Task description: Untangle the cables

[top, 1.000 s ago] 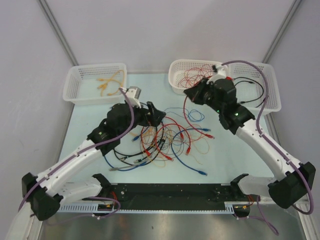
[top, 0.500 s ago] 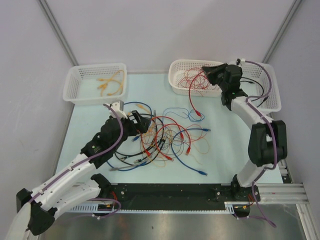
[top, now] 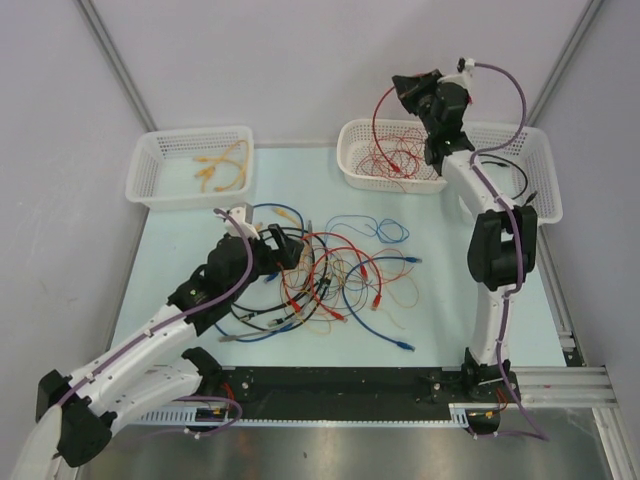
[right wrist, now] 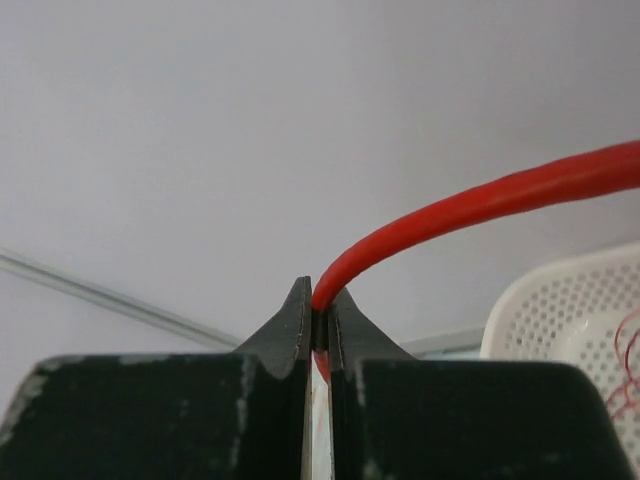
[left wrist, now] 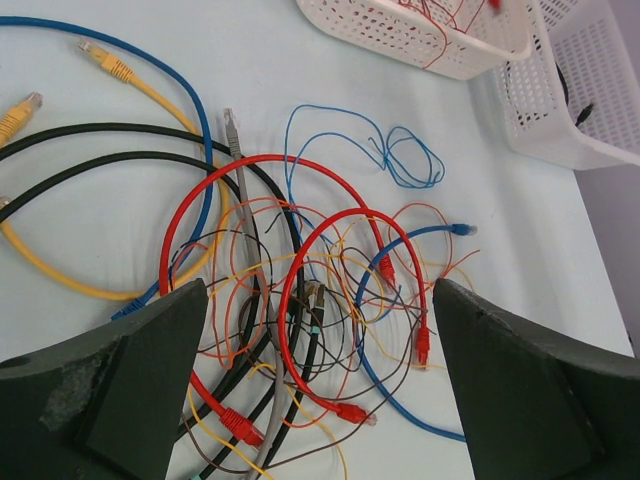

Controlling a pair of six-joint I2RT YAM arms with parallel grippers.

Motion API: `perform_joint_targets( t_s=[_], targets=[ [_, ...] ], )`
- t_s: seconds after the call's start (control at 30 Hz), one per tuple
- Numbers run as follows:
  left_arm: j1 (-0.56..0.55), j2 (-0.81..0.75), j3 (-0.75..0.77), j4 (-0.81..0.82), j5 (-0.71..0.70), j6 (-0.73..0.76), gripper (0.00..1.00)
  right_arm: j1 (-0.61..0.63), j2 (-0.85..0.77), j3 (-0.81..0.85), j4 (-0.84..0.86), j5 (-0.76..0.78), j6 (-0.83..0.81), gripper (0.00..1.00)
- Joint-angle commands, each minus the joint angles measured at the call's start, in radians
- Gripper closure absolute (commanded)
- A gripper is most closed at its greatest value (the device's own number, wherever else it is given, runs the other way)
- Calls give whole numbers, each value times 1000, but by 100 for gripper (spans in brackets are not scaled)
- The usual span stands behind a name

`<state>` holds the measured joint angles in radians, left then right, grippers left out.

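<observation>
The cables [top: 330,275] lie in a tangle on the pale table: red, blue, black, yellow, grey and thin orange and brown wires [left wrist: 300,300]. My left gripper [top: 285,245] hovers over the tangle's left side. It is open, its fingers [left wrist: 130,390] wide apart with nothing between them. My right gripper [top: 405,88] is raised high above the middle basket [top: 345,160]. It is shut on a red cable [right wrist: 480,205], which arcs from the fingertips down [top: 376,118] into that basket.
A white basket [top: 185,195] at the back left holds yellow and orange cables. The middle basket holds thin red wires. A third basket [top: 545,200] at the back right holds a black cable. Grey walls stand close behind.
My right arm swung back, bringing the red cable above the middle basket. The left arm drew back a little to the left, still open.
</observation>
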<state>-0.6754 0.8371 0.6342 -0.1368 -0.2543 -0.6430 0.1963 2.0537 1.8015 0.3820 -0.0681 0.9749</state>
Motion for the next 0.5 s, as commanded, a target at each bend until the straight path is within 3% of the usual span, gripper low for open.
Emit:
perform_joint_targets(
  t_s=[0.0, 0.17, 0.47],
  targets=[
    [7, 19, -14, 60, 36, 19, 1, 43, 77, 246, -164, 140, -347, 100],
    [8, 37, -19, 57, 41, 28, 1, 58, 196, 422, -271, 234, -496, 100],
    [10, 68, -16, 65, 39, 52, 0, 61, 310, 447, -278, 298, -575, 100]
  ],
)
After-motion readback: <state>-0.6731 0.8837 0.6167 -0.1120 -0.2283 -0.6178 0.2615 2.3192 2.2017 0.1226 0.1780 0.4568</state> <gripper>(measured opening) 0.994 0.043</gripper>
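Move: The basket with the red cables lies below the right gripper, which holds a thick red cable high up: its middle is about 30 cm down, roughly 2 cm back and 4 cm to the right. The basket with the black cables stands some 33 cm to the right and 6 cm back from that gripper, and the thin blue cable lies about 23 cm back, straight in line. From the open left gripper the red-cable basket is about 34 cm ahead and 27 cm to the right. Keep the right gripper shut on the thick red cable and carry it about 6 cm forward, first lifting it nearly 5 cm, then swinging it quickly down some 10 cm above the red-cable basket. Meanwhile roll the wrist about 30 degrees so its left side dips, turning slightly clockwise. Let the wide-open left gripper sink a couple of centimetres over the tangle. ##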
